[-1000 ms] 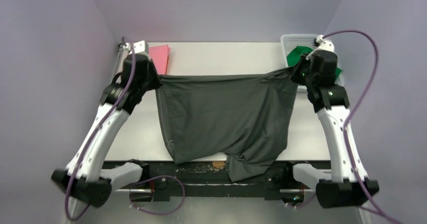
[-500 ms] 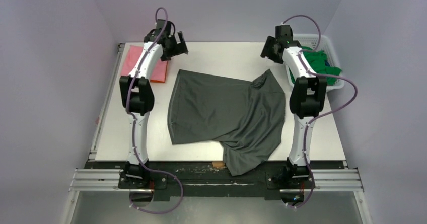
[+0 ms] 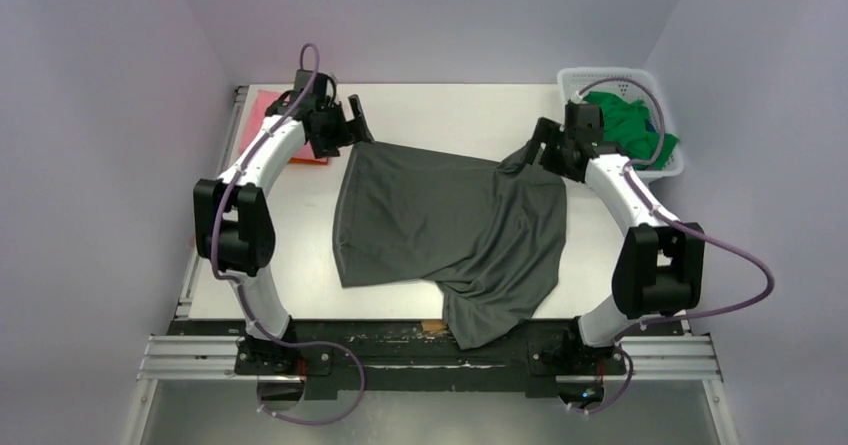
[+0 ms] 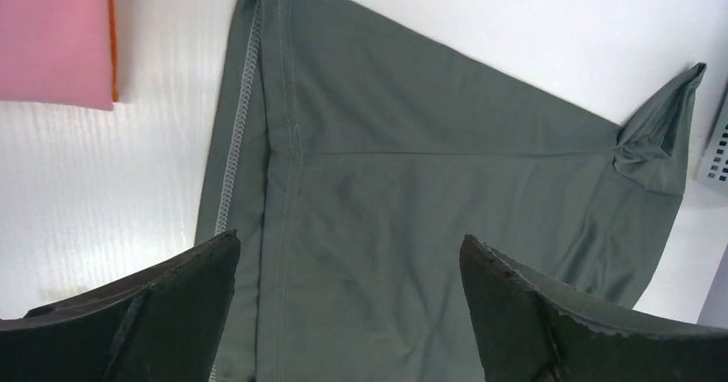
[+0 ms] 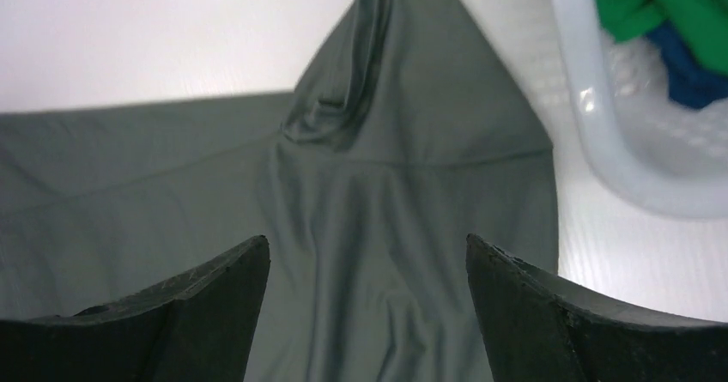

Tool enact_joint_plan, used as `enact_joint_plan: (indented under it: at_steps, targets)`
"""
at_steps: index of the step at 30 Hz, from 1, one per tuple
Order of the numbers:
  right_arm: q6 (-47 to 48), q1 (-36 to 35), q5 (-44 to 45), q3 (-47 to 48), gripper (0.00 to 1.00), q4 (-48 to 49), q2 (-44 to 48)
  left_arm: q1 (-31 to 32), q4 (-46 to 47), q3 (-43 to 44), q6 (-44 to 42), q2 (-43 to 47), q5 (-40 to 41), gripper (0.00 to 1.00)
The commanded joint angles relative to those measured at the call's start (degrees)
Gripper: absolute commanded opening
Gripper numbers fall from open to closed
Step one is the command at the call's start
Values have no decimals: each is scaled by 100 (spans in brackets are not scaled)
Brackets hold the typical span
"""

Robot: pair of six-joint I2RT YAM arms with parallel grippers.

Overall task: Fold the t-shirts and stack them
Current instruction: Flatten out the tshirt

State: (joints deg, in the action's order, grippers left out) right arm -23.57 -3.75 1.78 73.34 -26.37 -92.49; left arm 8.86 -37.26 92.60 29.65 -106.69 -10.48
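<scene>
A charcoal-grey t-shirt (image 3: 450, 220) lies spread on the white table (image 3: 450, 110), rumpled at its near right, where a fold hangs over the front edge. My left gripper (image 3: 356, 125) hovers open over the shirt's far left corner, and the hem seam (image 4: 233, 142) shows just ahead of its fingers (image 4: 348, 245). My right gripper (image 3: 533, 153) is open above the far right corner, where a peaked wrinkle (image 5: 343, 99) stands up; nothing sits between its fingers (image 5: 367, 246). A folded pink t-shirt (image 3: 256, 117) with an orange edge (image 4: 111, 39) beneath it lies at the far left. A green t-shirt (image 3: 632, 125) fills the basket.
A white lattice basket (image 3: 610, 73) stands at the far right corner of the table; something blue (image 5: 687, 77) lies in it under the green cloth. Its rim (image 5: 601, 142) is close to the right gripper. Lilac walls enclose the table on three sides.
Both grippers opened and let go of the charcoal shirt, which dropped from its stretched, lifted hold to lie on the table. Both arms then came down over its far corners.
</scene>
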Motion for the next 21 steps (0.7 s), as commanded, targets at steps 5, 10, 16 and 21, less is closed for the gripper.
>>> enact_joint_plan:
  at_steps: [5, 10, 16, 21]
  targets:
    - [-407, -229, -559, -1753, 83, 478, 688, 283, 813, -1567, 380, 58, -691, 95]
    - [-560, -278, -483, -1989, 83, 514, 407, 665, 1093, -1937, 448, -12, -770, 95]
    - [-615, -284, -205, -1524, 83, 560, -439, 636, 720, -1307, 490, -710, -638, 96]
    - [-641, -268, 44, -481, 83, 333, -1564, 504, 377, -362, 518, -1460, -737, 96]
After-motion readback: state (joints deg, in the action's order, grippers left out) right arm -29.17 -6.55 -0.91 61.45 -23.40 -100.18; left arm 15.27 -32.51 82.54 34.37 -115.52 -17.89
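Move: The t-shirt lies some 12 cm below both hands, its middle about 17 cm back and 23 cm right of the left hand. The folded pink stack is about 8 cm ahead and 14 cm left of that hand. From the right hand, the shirt's middle is roughly 15 cm back and 21 cm left, its crumpled flap 3 cm ahead and 6 cm left, and the basket 9 cm ahead and 18 cm right. Both open grippers come down onto the upper part of the shirt and press their fingertips into the cloth, one hand near each side. Each sinks about 11 cm while drawing back some 9 cm, fingers tipping more steeply downward, then turns forward about 3.5 cm, staying low on the fabric. The left also shifts some 6 cm right, the right hand slightly left. ##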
